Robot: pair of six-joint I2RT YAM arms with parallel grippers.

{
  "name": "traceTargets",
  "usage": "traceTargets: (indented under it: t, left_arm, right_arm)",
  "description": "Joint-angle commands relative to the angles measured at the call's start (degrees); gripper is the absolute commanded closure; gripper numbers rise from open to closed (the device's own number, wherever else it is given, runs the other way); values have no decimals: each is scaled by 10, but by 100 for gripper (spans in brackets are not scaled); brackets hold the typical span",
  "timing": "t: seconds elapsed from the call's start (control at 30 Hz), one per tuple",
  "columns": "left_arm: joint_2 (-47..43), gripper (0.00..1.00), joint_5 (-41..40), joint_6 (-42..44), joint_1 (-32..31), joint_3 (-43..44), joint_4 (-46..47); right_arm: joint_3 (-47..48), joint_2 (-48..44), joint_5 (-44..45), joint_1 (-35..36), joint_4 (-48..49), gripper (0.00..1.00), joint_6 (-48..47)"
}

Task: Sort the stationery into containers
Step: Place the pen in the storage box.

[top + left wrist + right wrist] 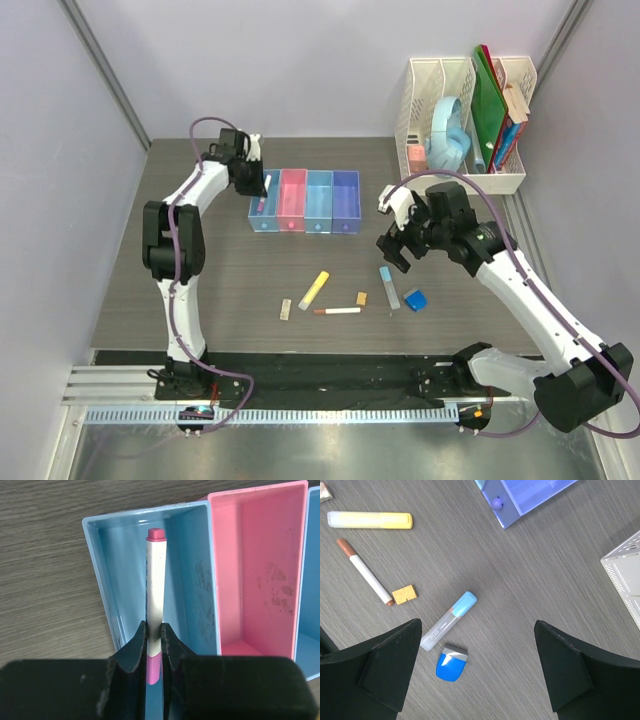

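My left gripper is shut on a white pen with pink ends, holding it inside the leftmost light blue bin, beside the pink bin. From above, that gripper is at the left end of the row of four containers. On the table lie a yellow marker, a thin white pen, an orange block, a beige block, a pale blue stick and a blue wedge. My right gripper hangs open above the stick and the wedge.
A white mesh file rack stands at the back right with green folders, books and a pale blue object in it; its corner shows in the right wrist view. The purple-blue bin lies just beyond my right gripper. Walls enclose the table.
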Motion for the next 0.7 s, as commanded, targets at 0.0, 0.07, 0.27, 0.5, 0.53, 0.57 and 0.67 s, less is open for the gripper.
traceTargets:
  t: [0.0, 0.07, 0.27, 0.5, 0.53, 0.57, 0.67]
  left_arm:
    - [-10, 89, 3, 1, -3, 32, -7]
    - [-16, 79, 11, 2, -2, 32, -9]
    - [-32, 61, 40, -1, -3, 31, -13]
    - [-67, 53, 92, 27, -3, 38, -49]
    - [-81, 53, 103, 37, -3, 38, -65]
    - [-90, 53, 115, 46, -3, 38, -73]
    - [-120, 53, 190, 92, -5, 34, -117]
  right_arm:
    - [0, -18, -24, 7, -10, 0, -12]
    - [-3, -14, -39, 11, -21, 0, -20]
    - [-36, 5, -54, 44, -35, 0, -36]
    - [-76, 44, -64, 109, -33, 0, -32]
    - [-80, 47, -71, 125, -37, 0, -35]
    - [-85, 52, -75, 131, -40, 0, -39]
    - [-88, 72, -94, 157, -49, 1, -53]
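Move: The left hand holds the pen over the leftmost blue compartment, whose middle lies about 1 cm ahead of it, 1 cm to its right and 2 cm below; the pink compartment is some 9 cm to its right and 1 cm ahead. From the right hand, the brown-ended pen lies about 16 cm left and 7 cm back, the eraser 9 cm left and 4 cm back, the blue-capped marker 1 cm left and 1 cm back, all some 16 cm below. Almost in place at first, the left hand opens its fingers to about half and lets go of the pen inside the compartment, then lifts about 4 cm while easing back and right. Meanwhile the open right hand swings down, back and left, about 13 cm in all, towards the brown-ended pen, turning roughly 20 degrees counter-clockwise; it touches nothing. ##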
